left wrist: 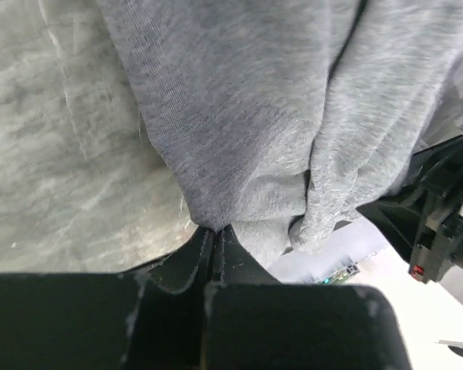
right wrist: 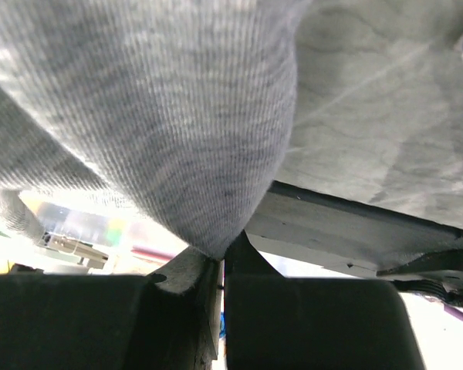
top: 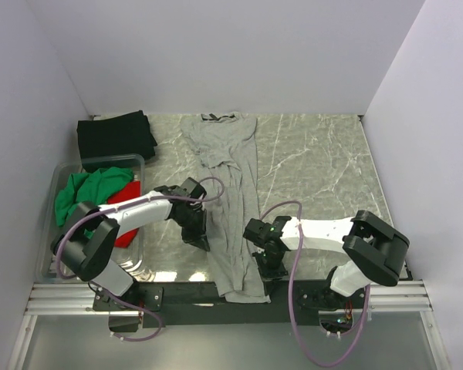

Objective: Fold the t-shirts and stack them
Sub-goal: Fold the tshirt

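A heather-grey t-shirt (top: 235,200) lies folded into a long narrow strip down the middle of the table, collar at the far end, hem hanging over the near edge. My left gripper (top: 200,239) is shut on its left edge; the left wrist view shows the grey cloth (left wrist: 239,116) pinched at the left gripper's tips (left wrist: 214,229). My right gripper (top: 264,266) is shut on the right edge, with the grey fabric (right wrist: 162,116) caught in the right gripper's tips (right wrist: 222,258). A black t-shirt (top: 116,136) lies folded at the far left. Green (top: 89,190) and red (top: 123,212) t-shirts fill a bin.
A clear plastic bin (top: 136,163) stands at the left side of the marble table (top: 316,169). White walls enclose the table on three sides. A black rail (top: 185,290) runs along the near edge by the arm bases.
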Controlling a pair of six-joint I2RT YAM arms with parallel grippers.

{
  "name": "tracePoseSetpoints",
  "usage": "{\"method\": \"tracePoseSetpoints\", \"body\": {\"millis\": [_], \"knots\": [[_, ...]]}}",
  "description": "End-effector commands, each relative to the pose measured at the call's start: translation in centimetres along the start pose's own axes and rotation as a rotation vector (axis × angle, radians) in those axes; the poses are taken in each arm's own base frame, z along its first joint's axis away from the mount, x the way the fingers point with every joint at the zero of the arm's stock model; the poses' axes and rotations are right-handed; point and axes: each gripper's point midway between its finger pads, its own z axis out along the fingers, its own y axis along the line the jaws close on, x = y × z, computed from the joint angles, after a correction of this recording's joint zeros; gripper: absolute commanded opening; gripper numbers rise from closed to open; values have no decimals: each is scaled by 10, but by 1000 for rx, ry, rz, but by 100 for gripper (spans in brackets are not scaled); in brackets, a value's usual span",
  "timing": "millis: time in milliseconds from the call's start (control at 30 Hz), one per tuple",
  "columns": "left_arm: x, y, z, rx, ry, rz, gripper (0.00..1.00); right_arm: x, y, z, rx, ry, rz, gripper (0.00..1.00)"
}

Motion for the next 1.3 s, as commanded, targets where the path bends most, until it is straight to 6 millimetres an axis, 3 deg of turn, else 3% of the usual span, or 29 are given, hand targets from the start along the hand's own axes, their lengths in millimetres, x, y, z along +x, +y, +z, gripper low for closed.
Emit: {"method": "tracePoseSetpoints", "body": {"millis": [0, 67, 100, 133, 233, 267, 433, 533, 733, 967, 1267], "knots": [[-3, -1, -17, -39, -30, 38, 2, 4, 0, -11, 12, -9, -7, 0], [-3, -6, -20, -17, -32, 34, 13, 3, -1, -11, 19, -10, -2, 0], [-1, -8, -20, -4, -28, 31, 33, 4, -2, -11, 23, -9, -4, 0], [0, -10, -21, 13, -31, 32, 41, 3, -2, -11, 23, -9, -2, 0], [12, -14, -17, 85, 3, 14, 61, 3, -3, -10, 27, -5, 0, 0], [24, -11, -14, 108, 44, -11, 64, 3, -3, -11, 27, -7, -2, 0], [43, -26, -18, 295, 57, 14, 67, 4, -4, -10, 25, -11, 4, 0], [63, -22, -10, 314, 117, 1, 67, 5, -5, -10, 25, -11, 7, 0], [94, -39, 4, 354, 186, 43, 69, 4, -5, -9, 29, -11, 7, 0], [102, -47, 23, 323, 218, 84, 72, 6, -10, -8, 37, -9, 0, 0], [102, -38, 41, 174, 224, 109, 70, 4, -8, -11, 33, -19, -20, 0]]}}
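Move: The left hand holds a pinch of the grey shirt's left side edge, lifted a few cm. The hem's left corner, its next goal, lies about 13 cm back, 4 cm to its right and 3 cm lower; the hem's right corner is equally far back but 17 cm to its right, and the table's near edge is 9 cm straight back. From the right hand, the hem's left corner is about 13 cm to the left, at the same height and level with it. The left hand lets go of the shirt's side edge as its fingers spread wide and it rises about a centimetre, then travels back some 11 cm along that edge while bearing 5 cm right, its fingers tilting about 20 degrees to point more back and right, and finishes with a small dip, still open, at the hem's left corner. The right hand keeps its pinch on the hem's right corner, eases about 1 cm to the right at the start and then holds there. ##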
